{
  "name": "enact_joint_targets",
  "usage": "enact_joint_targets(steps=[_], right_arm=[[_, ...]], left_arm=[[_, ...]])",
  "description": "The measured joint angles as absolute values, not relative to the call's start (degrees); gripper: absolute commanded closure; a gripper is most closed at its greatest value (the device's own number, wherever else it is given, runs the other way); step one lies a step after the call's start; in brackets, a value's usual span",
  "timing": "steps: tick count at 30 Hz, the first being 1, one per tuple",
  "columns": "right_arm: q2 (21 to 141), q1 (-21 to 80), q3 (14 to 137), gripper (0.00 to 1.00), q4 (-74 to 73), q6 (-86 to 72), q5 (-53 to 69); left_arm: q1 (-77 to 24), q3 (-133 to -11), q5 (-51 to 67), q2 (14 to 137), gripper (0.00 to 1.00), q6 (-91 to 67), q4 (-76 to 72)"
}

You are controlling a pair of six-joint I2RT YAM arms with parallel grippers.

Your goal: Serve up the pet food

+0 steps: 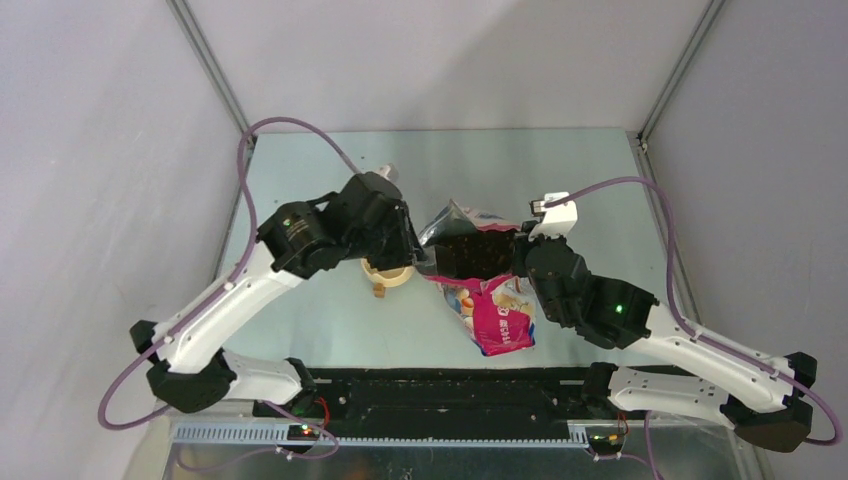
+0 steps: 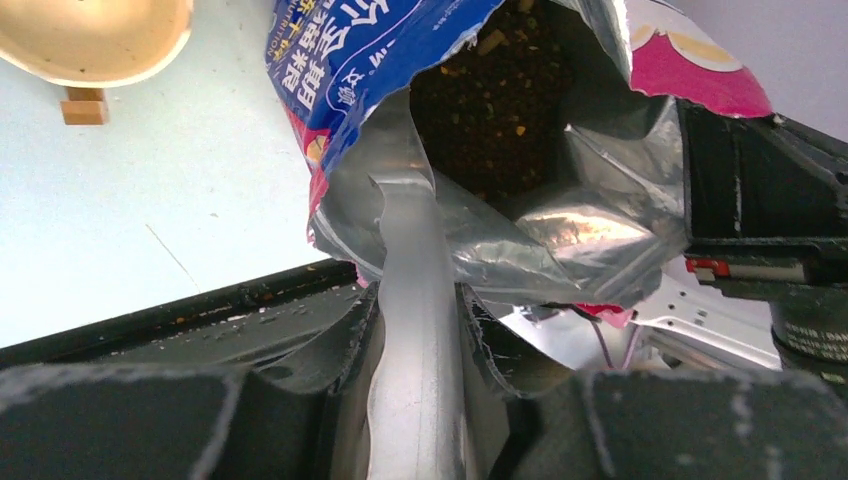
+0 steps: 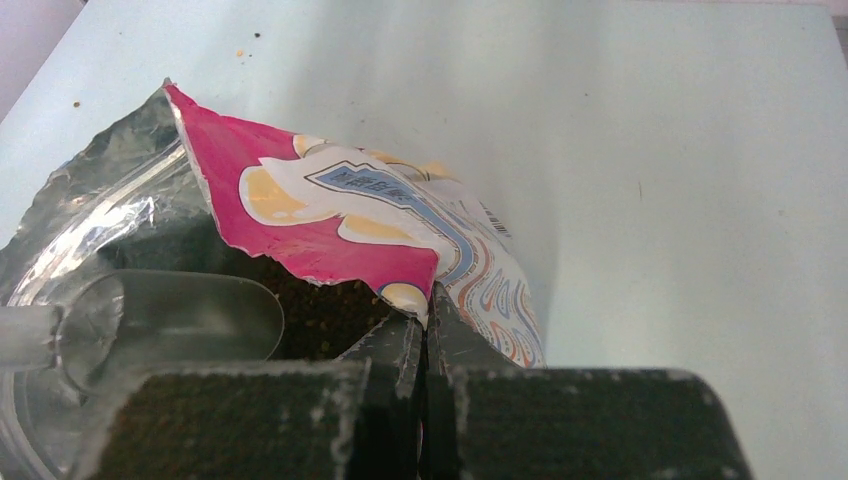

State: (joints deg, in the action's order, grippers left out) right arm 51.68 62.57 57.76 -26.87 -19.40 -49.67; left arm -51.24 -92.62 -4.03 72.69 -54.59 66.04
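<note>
A glossy blue-and-pink bag [image 1: 492, 315] stands open at mid-table, with dark brown pet food [image 1: 475, 255] showing in its mouth. My left gripper [image 1: 418, 258] is shut on the handle of a clear plastic scoop [image 2: 412, 250], which reaches into the bag [image 2: 380, 60] over the pet food [image 2: 490, 110]. In the right wrist view the scoop's bowl [image 3: 170, 320] lies inside the bag just above the pet food [image 3: 330, 310]. My right gripper [image 1: 517, 252] is shut on the bag's torn pink rim [image 3: 330, 215], its fingertips [image 3: 425, 320] pinching the edge.
A cream bowl [image 1: 388, 272] sits on the table just left of the bag, under my left wrist, with a small wooden block [image 2: 84, 106] beside it. A few loose crumbs lie on the black strip [image 2: 230, 310] at the near edge.
</note>
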Motion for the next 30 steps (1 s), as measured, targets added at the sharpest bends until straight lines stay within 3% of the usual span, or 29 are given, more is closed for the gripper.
enact_joint_targets(steps=[17,30], right_arm=[[51.4,62.8,57.8,1.0,-27.2,-19.2,-49.6],[52.1,62.9,57.8,1.0,-26.3,-19.7,-49.6]], left_arm=[[-57.3,-111.8,-20.1,100.4,1.0,-57.3,80.6],[-58.4,-103.1,-18.8,98.1,1.0,-49.1,71.9]])
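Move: The left gripper holds the scoop by its handle, the scoop's bowl already inside the bag mouth. The pet food in the bag lies about 10 cm to this hand's right, 4 cm ahead and some 15 cm below. The right gripper, pinching the bag's rim, is roughly 16 cm right and 5 cm ahead, level with it; the cream bowl is 6 cm left, 6 cm ahead, far below. From the right hand the food is 6 cm left, 1 cm back and 14 cm down. Sink the left gripper about 9 cm into the bag's mouth, easing it rightward and forward by 4 to 5 cm each, to drive the scoop down towards the pet food. Tilt the wrist some 30 degrees as you go, so the scoop points more steeply down, and keep the handle gripped. Hold the right gripper still, pinching the rim open. ##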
